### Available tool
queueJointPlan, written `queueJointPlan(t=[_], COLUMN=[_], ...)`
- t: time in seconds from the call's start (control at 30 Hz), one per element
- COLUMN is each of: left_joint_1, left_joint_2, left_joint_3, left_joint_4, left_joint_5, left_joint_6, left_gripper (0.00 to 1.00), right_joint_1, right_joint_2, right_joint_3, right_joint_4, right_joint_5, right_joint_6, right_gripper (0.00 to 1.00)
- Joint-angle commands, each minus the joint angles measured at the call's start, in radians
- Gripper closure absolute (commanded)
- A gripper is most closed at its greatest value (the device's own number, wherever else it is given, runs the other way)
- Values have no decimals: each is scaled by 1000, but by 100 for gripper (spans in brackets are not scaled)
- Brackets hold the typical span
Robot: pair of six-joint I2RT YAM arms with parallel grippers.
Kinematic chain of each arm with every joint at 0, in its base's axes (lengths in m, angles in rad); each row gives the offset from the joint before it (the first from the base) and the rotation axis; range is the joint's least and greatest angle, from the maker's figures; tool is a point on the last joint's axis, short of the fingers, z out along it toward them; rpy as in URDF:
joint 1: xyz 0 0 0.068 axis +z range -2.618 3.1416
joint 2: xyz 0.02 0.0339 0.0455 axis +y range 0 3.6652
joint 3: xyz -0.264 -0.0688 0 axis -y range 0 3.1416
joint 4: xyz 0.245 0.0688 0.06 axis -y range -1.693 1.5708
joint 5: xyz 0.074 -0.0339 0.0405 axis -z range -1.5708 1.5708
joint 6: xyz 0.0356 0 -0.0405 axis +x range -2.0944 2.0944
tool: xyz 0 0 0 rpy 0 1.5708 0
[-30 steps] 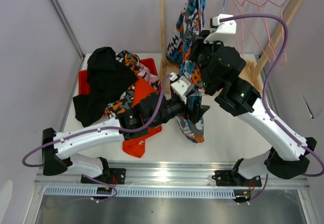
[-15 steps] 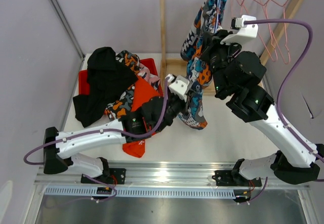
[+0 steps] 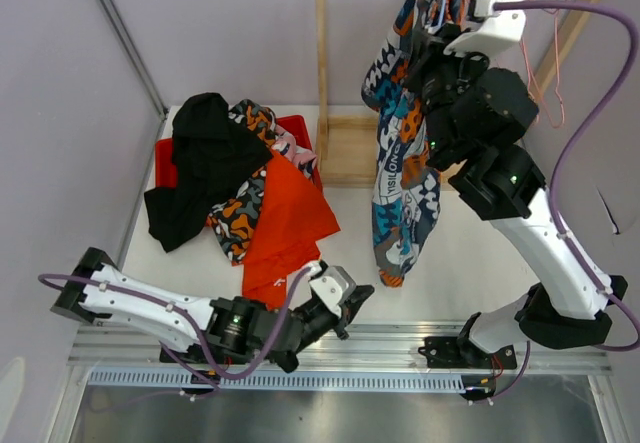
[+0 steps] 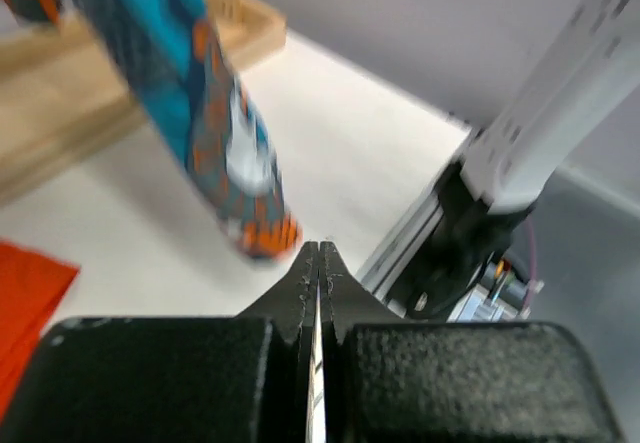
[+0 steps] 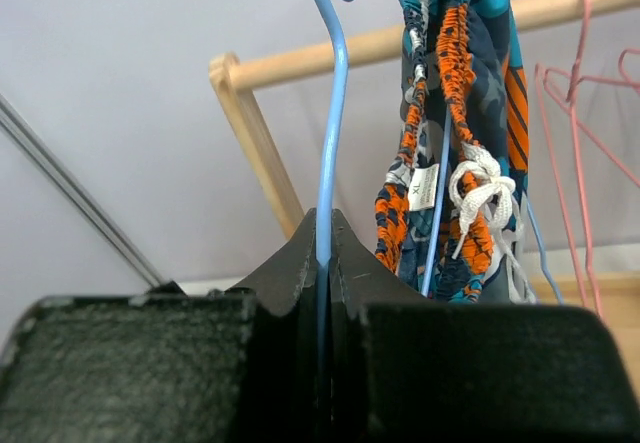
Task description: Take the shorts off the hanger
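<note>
The blue shorts with orange-white print (image 3: 402,163) hang on a blue wire hanger (image 5: 334,113) and dangle free over the table. My right gripper (image 5: 325,225) is shut on the hanger's wire just below its hook, high by the wooden rack. In the right wrist view the shorts' waistband (image 5: 452,73) and white drawstring bunch to the right of the fingers. My left gripper (image 3: 347,305) is shut and empty, low at the table's near edge, apart from the shorts, whose hem (image 4: 250,233) shows ahead of it in the left wrist view.
A red tray (image 3: 303,129) at the back left holds a pile: black shorts (image 3: 200,153), blotched shorts (image 3: 252,123), pink shorts (image 3: 292,146) and plain orange shorts (image 3: 285,218) spilling onto the table. The wooden rack (image 3: 322,63) carries pink hangers (image 3: 540,23). A metal rail (image 3: 400,338) runs along the front.
My left gripper has left the shorts' lower part and drawn back down to the near edge. My right gripper has raised the hanger up and to the right; the shorts now hang straight.
</note>
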Motion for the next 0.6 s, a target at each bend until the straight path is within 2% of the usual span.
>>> queueJointPlan(t=[0.0,0.07,0.13,0.17,0.2,0.23,0.27,0.33,0.37,0.47,0.57], left_joint_1=[-33,-56,-85,-88,-89,-89,-89,-89,-89,-71,-13], left_joint_2=[20,56,78,87,87,89,90,90,92,99,118], left_joint_3=[-66,-101,-89,-63,-35,-20,29,65,101,138,200], left_joint_4=[-61,-94,-146,-176,-177,-172,-146,-76,20,232,265], left_joint_5=[-88,-87,-145,-166,-188,-205,-219,-255,-263,-260,-207], left_joint_6=[-152,-202,-269,-281,-262,-239,-144,-32,114,388,473], left_gripper=[100,100,100,92,71,42,1,0,1,1,1], right_joint_1=[-6,-6,-1,8,14,20,25,33,34,42,50], right_joint_2=[-9,20,43,40,34,19,8,-4,-6,-17,-27], right_joint_3=[122,175,239,238,230,195,177,143,138,109,75], right_joint_4=[58,17,-14,-18,-11,-1,14,14,11,11,19], right_joint_5=[-11,-10,-2,-2,1,8,13,16,22,27,25], right_joint_6=[-53,-62,-61,-61,-65,-67,-67,-58,-55,-39,-25], right_gripper=[100,100,100,100,100,100,100,100,100,100,100])
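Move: The blue patterned shorts hang with their hem about 12 cm ahead of the empty left hand, 5 cm to its right and some 6 cm lower. From that hand the orange shorts lie roughly 20 cm ahead, 17 cm left and 28 cm below, and the black shorts 31 cm ahead, 35 cm left and 24 cm below. From the right hand, the patterned shorts' waistband is about 7 cm ahead, 6 cm right and 2 cm lower. Still pinching the blue hanger, the right hand lifts about 5 cm while easing back and to its right, then sinks part of the way again. The left hand, shut and empty, dips some 9 cm, opens wide around the bottom and climbs about 13 cm, its fingers turning slightly counter-clockwise and tipping up; no touch on the patterned shorts is seen. ##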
